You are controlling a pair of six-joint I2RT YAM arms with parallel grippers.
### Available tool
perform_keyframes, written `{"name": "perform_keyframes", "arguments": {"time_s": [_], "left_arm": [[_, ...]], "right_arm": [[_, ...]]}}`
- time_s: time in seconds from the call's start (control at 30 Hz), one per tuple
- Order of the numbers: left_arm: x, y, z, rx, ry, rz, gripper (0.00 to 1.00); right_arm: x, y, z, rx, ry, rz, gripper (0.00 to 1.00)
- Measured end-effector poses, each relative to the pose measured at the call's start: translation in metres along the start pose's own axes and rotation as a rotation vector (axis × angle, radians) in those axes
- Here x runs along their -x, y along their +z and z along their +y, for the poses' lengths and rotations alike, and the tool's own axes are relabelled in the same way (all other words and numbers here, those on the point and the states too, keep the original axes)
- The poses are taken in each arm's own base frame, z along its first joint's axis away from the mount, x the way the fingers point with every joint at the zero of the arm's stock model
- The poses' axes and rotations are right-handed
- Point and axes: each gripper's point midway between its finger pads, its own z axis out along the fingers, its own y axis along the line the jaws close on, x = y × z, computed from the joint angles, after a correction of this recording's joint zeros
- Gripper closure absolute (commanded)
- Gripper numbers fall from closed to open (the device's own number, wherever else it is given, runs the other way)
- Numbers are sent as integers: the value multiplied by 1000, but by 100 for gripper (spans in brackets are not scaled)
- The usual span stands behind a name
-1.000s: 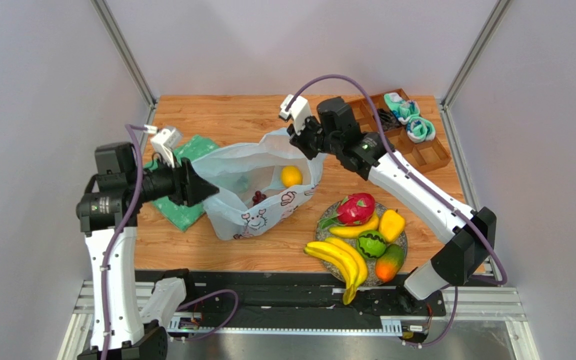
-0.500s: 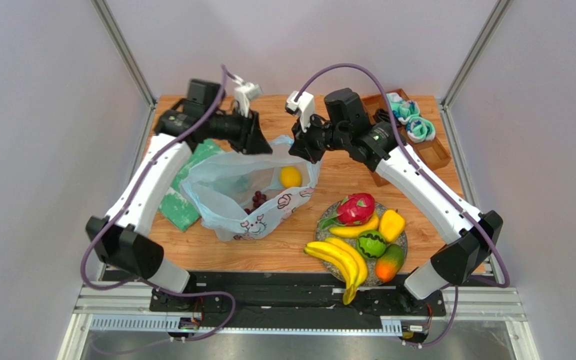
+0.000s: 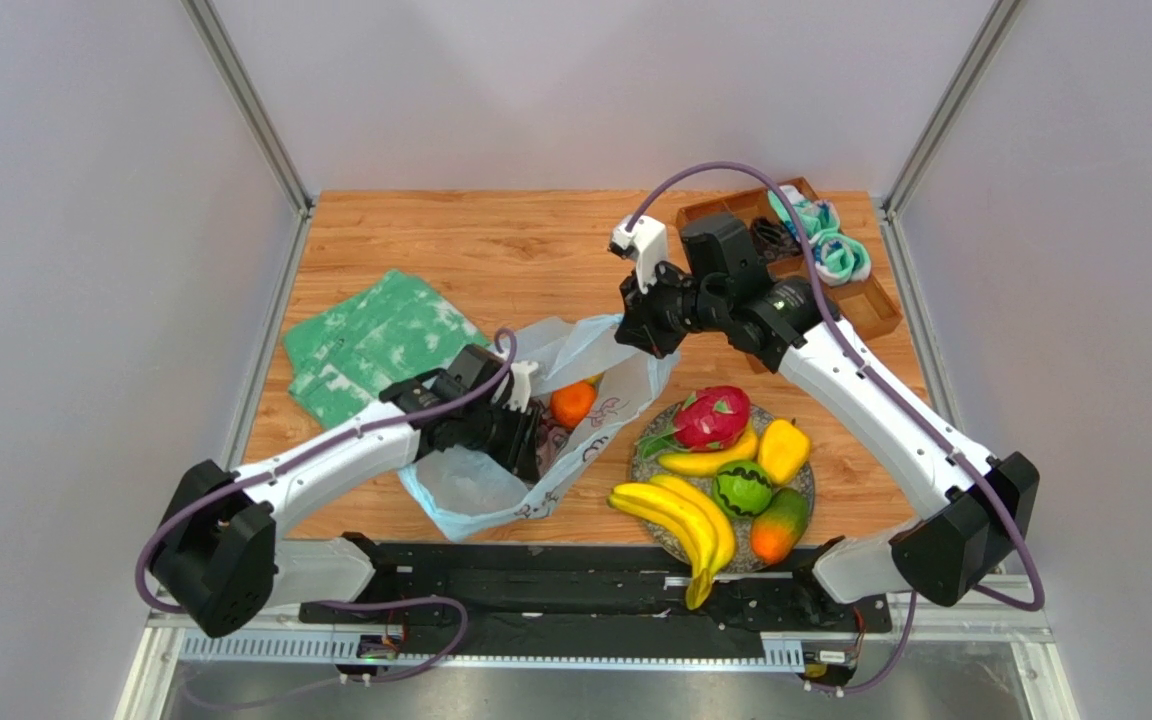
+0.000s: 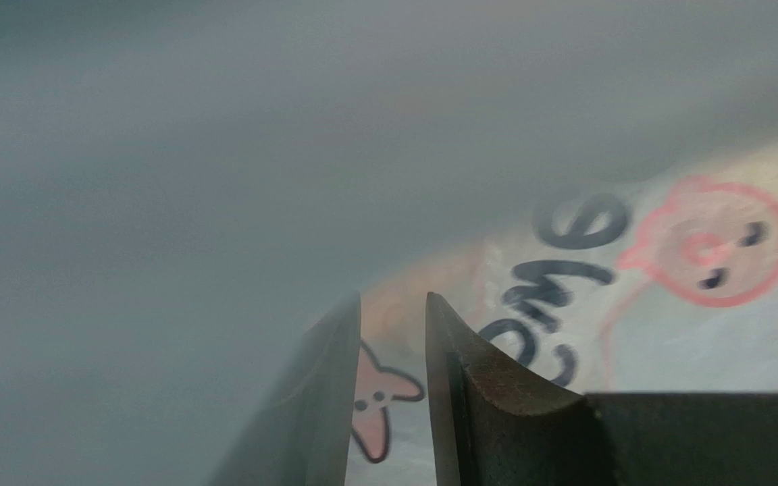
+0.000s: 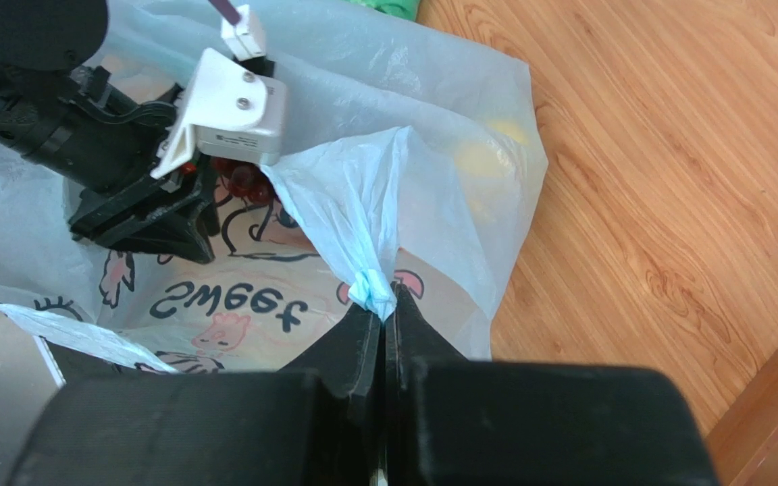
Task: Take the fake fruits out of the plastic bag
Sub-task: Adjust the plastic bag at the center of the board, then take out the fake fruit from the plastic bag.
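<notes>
The pale-blue plastic bag point(image 3: 591, 345) lies open at the table's middle. My right gripper point(image 3: 639, 324) point(image 5: 387, 304) is shut on its twisted handle and holds it up. My left gripper point(image 3: 534, 447) point(image 4: 393, 314) is inside the bag, its jaws a narrow gap apart with only the bag's printed wall point(image 4: 687, 334) showing between them. An orange point(image 3: 573, 402) and dark grapes point(image 5: 241, 180) lie in the bag beside the left gripper. On the plate point(image 3: 811, 483) to the right rest a dragon fruit point(image 3: 711, 417), bananas point(image 3: 680, 518), a mango point(image 3: 781, 524), and yellow and green pieces.
A green patterned cloth point(image 3: 372, 342) lies left of the bag. A wooden box point(image 3: 856, 308) with rolled socks point(image 3: 826, 248) stands at the back right. Bare wooden tabletop point(image 5: 657, 172) runs behind and right of the bag.
My left arm swung from the back of the table to the front and reached into the bag, its jaws narrowing. The bag shifted forward, and the right gripper moved slightly right, still holding the handle.
</notes>
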Motion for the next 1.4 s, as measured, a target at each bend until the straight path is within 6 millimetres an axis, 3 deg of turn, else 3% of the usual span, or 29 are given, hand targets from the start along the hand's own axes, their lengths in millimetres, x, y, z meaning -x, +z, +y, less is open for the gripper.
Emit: {"name": "perform_keyframes", "arguments": {"time_s": [0.13,0.23,0.37,0.53,0.7,0.8,1.07,1.13,1.4], "left_arm": [[-21,4,16,72,-42,-3,54],[-15,2,24,119,-33,-43,43],[29,-10,23,161,78,-189,27],[86,-18,16,197,186,-339,21],[89,-1,29,235,173,-303,23],[89,9,26,197,168,-267,23],[144,22,-5,102,194,-316,21],[146,31,-6,89,186,-297,21],[120,63,12,116,103,-181,20]], "right_arm": [[-18,-3,3,7,-2,31,100],[-27,0,5,20,1,51,100],[-32,2,7,36,7,62,100],[-32,2,9,49,8,60,100],[-32,0,10,50,3,51,100],[-34,-3,12,50,1,49,100],[-45,-6,15,62,9,60,100],[-48,-6,16,65,12,66,100],[-48,-6,14,61,16,65,100]]}}
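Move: Inside the bag, the orange lies some 8 cm ahead of the left hand, 6 cm to its right and 4 cm lower; the grapes are about 4 cm ahead and 3 cm right of that hand. From the right hand, which already pinches the bag's rim, the orange is roughly 3 cm back, 9 cm left and 22 cm below, and the dragon fruit 5 cm back and 9 cm right, some 20 cm down. Left hand opens wide, going about 13 cm forward-right towards the orange; right draws pinched rim back and down. ##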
